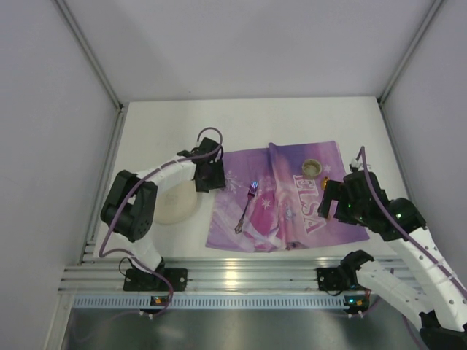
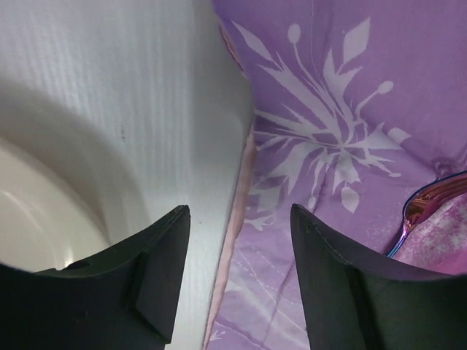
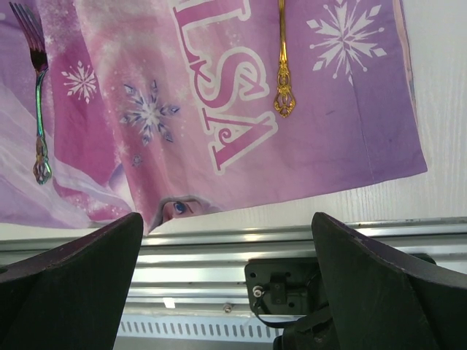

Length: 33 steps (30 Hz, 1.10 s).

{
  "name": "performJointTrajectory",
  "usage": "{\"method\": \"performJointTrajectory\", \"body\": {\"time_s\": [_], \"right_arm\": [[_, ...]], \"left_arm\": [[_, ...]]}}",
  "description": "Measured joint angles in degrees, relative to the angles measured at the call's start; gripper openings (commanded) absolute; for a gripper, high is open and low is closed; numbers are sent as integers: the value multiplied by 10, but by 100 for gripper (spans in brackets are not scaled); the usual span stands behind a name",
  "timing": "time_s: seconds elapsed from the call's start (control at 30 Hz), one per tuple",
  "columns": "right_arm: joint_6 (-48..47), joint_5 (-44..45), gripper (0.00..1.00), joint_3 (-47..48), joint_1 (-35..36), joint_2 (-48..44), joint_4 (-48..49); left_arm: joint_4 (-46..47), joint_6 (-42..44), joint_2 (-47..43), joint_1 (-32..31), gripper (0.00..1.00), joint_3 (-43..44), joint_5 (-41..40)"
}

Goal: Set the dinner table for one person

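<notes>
The white dinner table (image 1: pixel 157 131) carries a purple printed placemat (image 1: pixel 292 211). An iridescent fork (image 1: pixel 247 205) lies on the mat's left half, with its head at the right edge of the left wrist view (image 2: pixel 432 205). A cream plate (image 1: pixel 175 205) sits on the table left of the mat. My left gripper (image 1: pixel 210 176) is open over the mat's left edge (image 2: pixel 230 240), with nothing between its fingers (image 2: pixel 164 277). My right gripper (image 1: pixel 337 201) is open above the mat's right side, holding nothing. A gold utensil handle (image 3: pixel 282 69) lies on the mat there.
A small round cup (image 1: pixel 312 168) stands near the placemat's far right corner. An aluminium rail (image 1: pixel 241 277) runs along the near table edge and holds both arm bases. Grey walls close in the left, right and far sides.
</notes>
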Motion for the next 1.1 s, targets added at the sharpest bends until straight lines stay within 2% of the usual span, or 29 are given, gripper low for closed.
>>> {"method": "performJointTrajectory", "body": {"time_s": [0.17,0.23,0.27,0.33,0.43,0.7,1.1], "right_arm": [[0,0,100,0,0,0,5],[0,1,100,0,0,0,5],[0,1,100,0,0,0,5],[0,1,100,0,0,0,5],[0,1,100,0,0,0,6],[0,1,100,-1,0,5,9],[0,1,100,-15,0,12,23]], "left_arm": [[17,0,34,-14,59,0,29],[26,0,41,-15,53,7,36],[27,-1,45,-16,48,10,38],[33,-6,50,-15,25,13,38],[40,-8,61,-14,0,19,37],[45,-5,55,-6,0,12,23],[20,40,2,85,0,-44,-41]]}}
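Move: Just beneath the left hand lies the place mat's left edge, about 3 cm to its right, 1 cm ahead and 3 cm below. The plate's middle is some 14 cm to the left and 5 cm back; the fork lies about 13 cm to the right and 7 cm back, and the mat's bunched fold some 25 cm right and 3 cm back. From the right hand that edge lies roughly 38 cm left, 17 cm ahead and 16 cm below. Dipping about 2 cm and easing some 3 cm right, the left hand shuts its half-open fingers on the mat's left edge and pinches it. It then drags the edge left, level and low over the table, towards the plate by about 10 cm, keeping the fingers shut, with only a slight wrist turn. ##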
